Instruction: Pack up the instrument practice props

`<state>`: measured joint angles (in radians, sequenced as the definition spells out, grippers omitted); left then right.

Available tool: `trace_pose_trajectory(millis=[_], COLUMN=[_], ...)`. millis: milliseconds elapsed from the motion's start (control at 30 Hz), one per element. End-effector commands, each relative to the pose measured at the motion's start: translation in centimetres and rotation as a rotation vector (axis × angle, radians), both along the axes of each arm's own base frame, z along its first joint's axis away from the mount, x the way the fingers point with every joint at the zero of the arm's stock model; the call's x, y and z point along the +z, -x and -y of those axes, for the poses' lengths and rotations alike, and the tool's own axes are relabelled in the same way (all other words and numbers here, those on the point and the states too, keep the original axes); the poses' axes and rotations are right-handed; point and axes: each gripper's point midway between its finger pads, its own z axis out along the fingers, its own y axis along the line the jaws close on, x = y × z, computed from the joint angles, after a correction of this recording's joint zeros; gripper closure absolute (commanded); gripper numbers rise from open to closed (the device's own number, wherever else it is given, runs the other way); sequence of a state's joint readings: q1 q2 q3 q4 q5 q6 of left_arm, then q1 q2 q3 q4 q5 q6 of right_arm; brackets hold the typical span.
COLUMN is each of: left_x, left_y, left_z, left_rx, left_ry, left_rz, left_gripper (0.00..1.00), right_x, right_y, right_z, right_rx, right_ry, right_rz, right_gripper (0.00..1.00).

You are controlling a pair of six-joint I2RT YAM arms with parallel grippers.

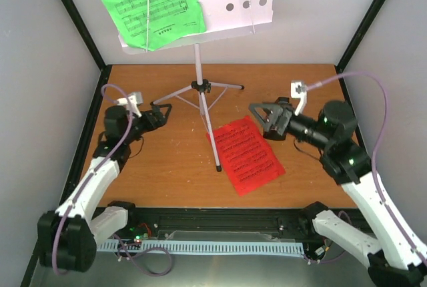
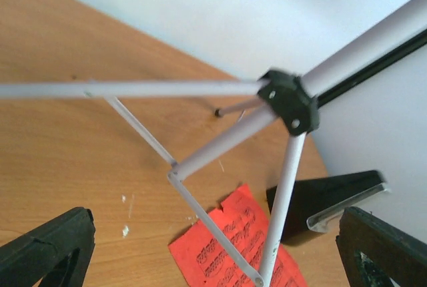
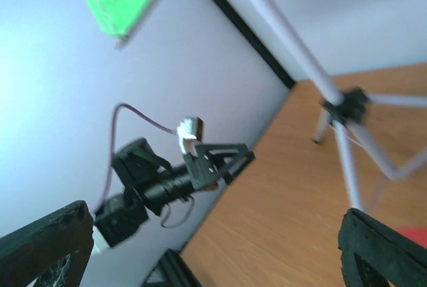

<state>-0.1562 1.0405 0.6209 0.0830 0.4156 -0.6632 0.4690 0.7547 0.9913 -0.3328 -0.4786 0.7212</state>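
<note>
The music stand's pale perforated desk [image 1: 260,19] is at the back, with a green music sheet [image 1: 150,0] on it. Its thin silver tripod legs [image 1: 208,117] spread over the wooden table from a black hub [image 2: 288,100]. A red music sheet [image 1: 248,155] lies flat right of the front leg and also shows as a red sheet [image 2: 220,250] in the left wrist view. My left gripper [image 1: 160,113] [image 2: 213,260] is open beside the left leg's foot, holding nothing. My right gripper [image 1: 261,119] [image 3: 213,253] is open above the table, just beyond the red sheet's far edge, and empty.
Grey walls with black corner posts close in the table [image 1: 167,167] on three sides. A black rail with a cable tray [image 1: 200,243] runs along the near edge between the arm bases. In the right wrist view the left arm [image 3: 167,183] reaches in along the left wall.
</note>
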Motion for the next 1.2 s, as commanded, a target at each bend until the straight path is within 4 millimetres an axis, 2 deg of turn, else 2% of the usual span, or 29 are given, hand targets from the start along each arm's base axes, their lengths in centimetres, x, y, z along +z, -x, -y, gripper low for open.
trace_pose_trajectory(millis=[0,133,200,267,333,433,533,733,767,867,967,1167], left_x=[4.2,8.6,10.8,13.0,15.4,18.2,20.4,24.1,25.0,27.9,29.7,32.4], left_y=[2.7,4.4,5.2,6.0,7.0,8.6,9.3,11.1,11.5,13.0,14.0,13.6], left_z=[-1.3,-1.2,-0.9,-0.8,-0.4,0.6,0.6,0.5,0.4,0.6,1.6,1.7], left_rx=[-0.082,-0.104,-0.125,-0.139,-0.174,-0.263,-0.263,-0.264,-0.258,-0.282,-0.369,-0.375], left_ry=[0.004,0.022,0.04,0.045,0.03,0.02,0.026,-0.01,-0.026,-0.051,-0.031,-0.032], left_rz=[0.108,0.19,0.225,0.268,0.326,0.359,0.371,0.482,0.51,0.591,0.625,0.659], left_gripper=[0.01,0.0,0.01,0.01,0.0,0.01,0.0,0.01,0.01,0.01,0.01,0.01], right_x=[7.7,12.3,14.7,16.2,16.9,17.7,18.1,17.4,18.2,18.3,18.1,17.9], right_y=[0.3,-1.0,-2.2,-3.3,-4.8,-6.5,-7.8,-11.0,-11.2,-12.1,-13.0,-13.4], right_z=[-3.4,-6.9,-8.8,-10.1,-11.0,-12.4,-13.5,-13.4,-13.2,-13.7,-14.2,-15.7], right_rx=[0.158,0.231,0.251,0.249,0.232,0.241,0.235,0.087,0.067,0.038,0.007,0.059], right_ry=[-0.006,-0.062,-0.077,-0.065,-0.05,-0.048,-0.041,0.036,0.036,0.057,0.076,0.043], right_rz=[0.214,0.269,0.3,0.316,0.309,0.293,0.285,0.291,0.306,0.313,0.317,0.318], right_gripper=[0.02,0.04,0.06,0.08,0.12,0.13,0.16,0.23,0.25,0.27,0.3,0.43])
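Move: Up on the music stand, the green sheet's middle is roughly 19 cm ahead of the right hand, 26 cm to its left and 24 cm above. The stand's white desk is centred about 20 cm ahead, 15 cm left and 24 cm up; the metronome is some 12 cm ahead, 10 cm right and 31 cm below, with the red sheet almost straight under, 4 cm ahead. From the left hand the green sheet is about 6 cm ahead, 1 cm left and 40 cm up. Climbing about 18 cm, the right hand goes up and left towards the green sheet's near right corner, then levels out and reaches forward, some 15 cm left and 13 cm forward in all, tipping up 20 degrees and closing partway from wide open; a touch can't be seen. Meanwhile the left hand, empty and open, rises some 30 cm and backs off, tilting up and turning clockwise. ##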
